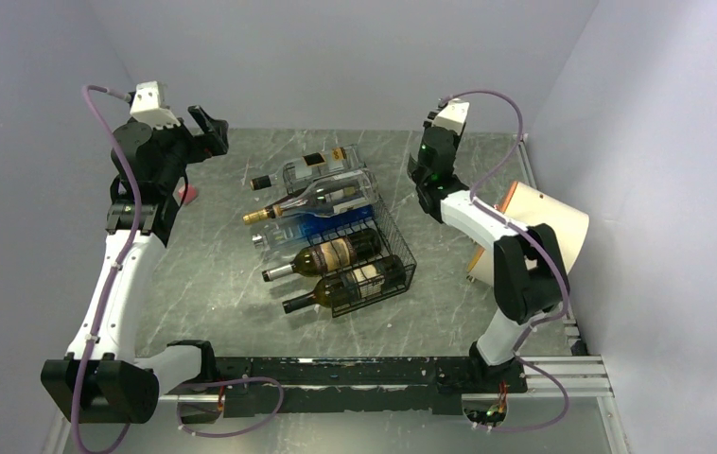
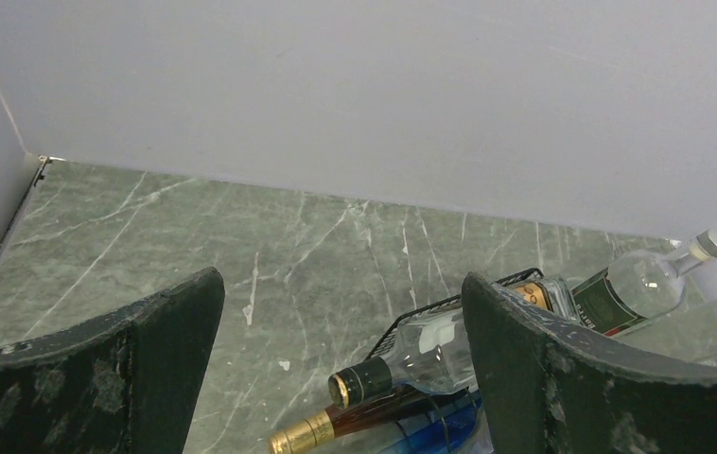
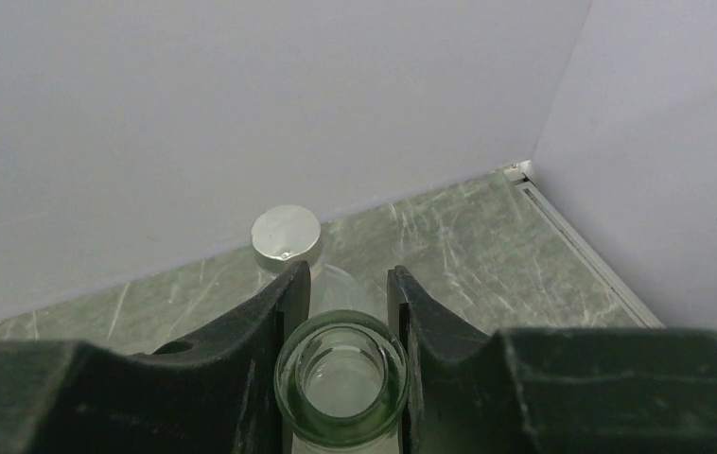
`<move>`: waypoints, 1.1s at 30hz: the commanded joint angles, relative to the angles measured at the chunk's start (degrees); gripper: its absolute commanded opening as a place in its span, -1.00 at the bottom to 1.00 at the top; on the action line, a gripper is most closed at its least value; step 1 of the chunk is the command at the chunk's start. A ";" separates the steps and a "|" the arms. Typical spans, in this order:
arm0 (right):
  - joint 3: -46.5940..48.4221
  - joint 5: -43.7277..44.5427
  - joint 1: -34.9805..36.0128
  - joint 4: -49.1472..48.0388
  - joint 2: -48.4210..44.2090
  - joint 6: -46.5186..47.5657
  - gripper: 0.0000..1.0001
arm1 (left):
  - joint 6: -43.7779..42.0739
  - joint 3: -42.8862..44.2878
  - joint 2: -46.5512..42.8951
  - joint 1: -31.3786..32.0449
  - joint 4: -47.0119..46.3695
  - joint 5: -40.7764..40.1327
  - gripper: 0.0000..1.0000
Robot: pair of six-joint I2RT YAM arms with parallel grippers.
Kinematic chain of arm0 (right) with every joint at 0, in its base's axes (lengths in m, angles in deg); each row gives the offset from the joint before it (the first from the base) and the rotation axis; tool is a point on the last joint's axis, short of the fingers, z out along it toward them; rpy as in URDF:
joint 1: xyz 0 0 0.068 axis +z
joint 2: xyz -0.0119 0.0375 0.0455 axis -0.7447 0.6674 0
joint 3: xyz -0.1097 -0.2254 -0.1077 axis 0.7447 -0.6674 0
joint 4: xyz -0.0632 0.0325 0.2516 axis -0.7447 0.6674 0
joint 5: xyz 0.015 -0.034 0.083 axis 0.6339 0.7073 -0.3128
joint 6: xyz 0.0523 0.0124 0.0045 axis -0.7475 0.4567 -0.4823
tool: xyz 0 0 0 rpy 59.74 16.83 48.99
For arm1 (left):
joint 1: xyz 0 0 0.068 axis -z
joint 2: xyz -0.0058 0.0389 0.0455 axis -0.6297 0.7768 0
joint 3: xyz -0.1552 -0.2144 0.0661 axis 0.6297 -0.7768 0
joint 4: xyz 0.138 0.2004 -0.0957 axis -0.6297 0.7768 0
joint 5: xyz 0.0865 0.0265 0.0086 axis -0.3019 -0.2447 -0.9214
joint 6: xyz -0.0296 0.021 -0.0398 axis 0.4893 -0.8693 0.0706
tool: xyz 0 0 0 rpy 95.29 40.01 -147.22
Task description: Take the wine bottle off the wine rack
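The black wire wine rack [image 1: 394, 248] sits mid-table with several bottles lying in it, necks to the left. My right gripper [image 3: 347, 274] is shut on the neck of a clear, green-tinted wine bottle [image 3: 341, 378] whose open mouth faces the camera. From above, this gripper [image 1: 418, 176] hangs at the rack's far right corner and hides the held bottle. A white-capped clear bottle [image 3: 286, 233] stands just beyond the fingertips. My left gripper [image 2: 341, 284] is open and empty, raised at the far left [image 1: 209, 127], well away from the rack [image 2: 449, 307].
A cream cylinder [image 1: 536, 223] lies against the right wall by the right arm. A small pink object [image 1: 186, 194] rests near the left arm. Grey walls enclose the back and both sides, and a metal rail [image 1: 546, 203] runs along the right edge.
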 commanded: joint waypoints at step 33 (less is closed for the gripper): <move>-3.21 -15.67 -1.70 25.28 -17.77 -2.37 0.99 | 0.48 0.69 0.20 0.46 -1.64 2.30 0.98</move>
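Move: Ahead of the right hand by about 2 cm, 1 cm to its right and roughly 27 cm down is the bare table spot for the wine bottle it already holds upright by the neck. The capped bottle stands about 7 cm ahead of the hand and 4 cm left; the rack's middle lies some 12 cm back and 24 cm left, the cream drum 13 cm back and 19 cm right. From the left hand the spot is about 12 cm ahead, 51 cm right, 37 cm down. Lowering the wine bottle about 4 cm, the right hand also eases some 2 cm forward to set it on the table just short of the capped bottle. It pauses there, opens its fingers wide to let go of the neck, then pulls up and back about 8 and 5 cm, turning some 10 degrees counter-clockwise. ##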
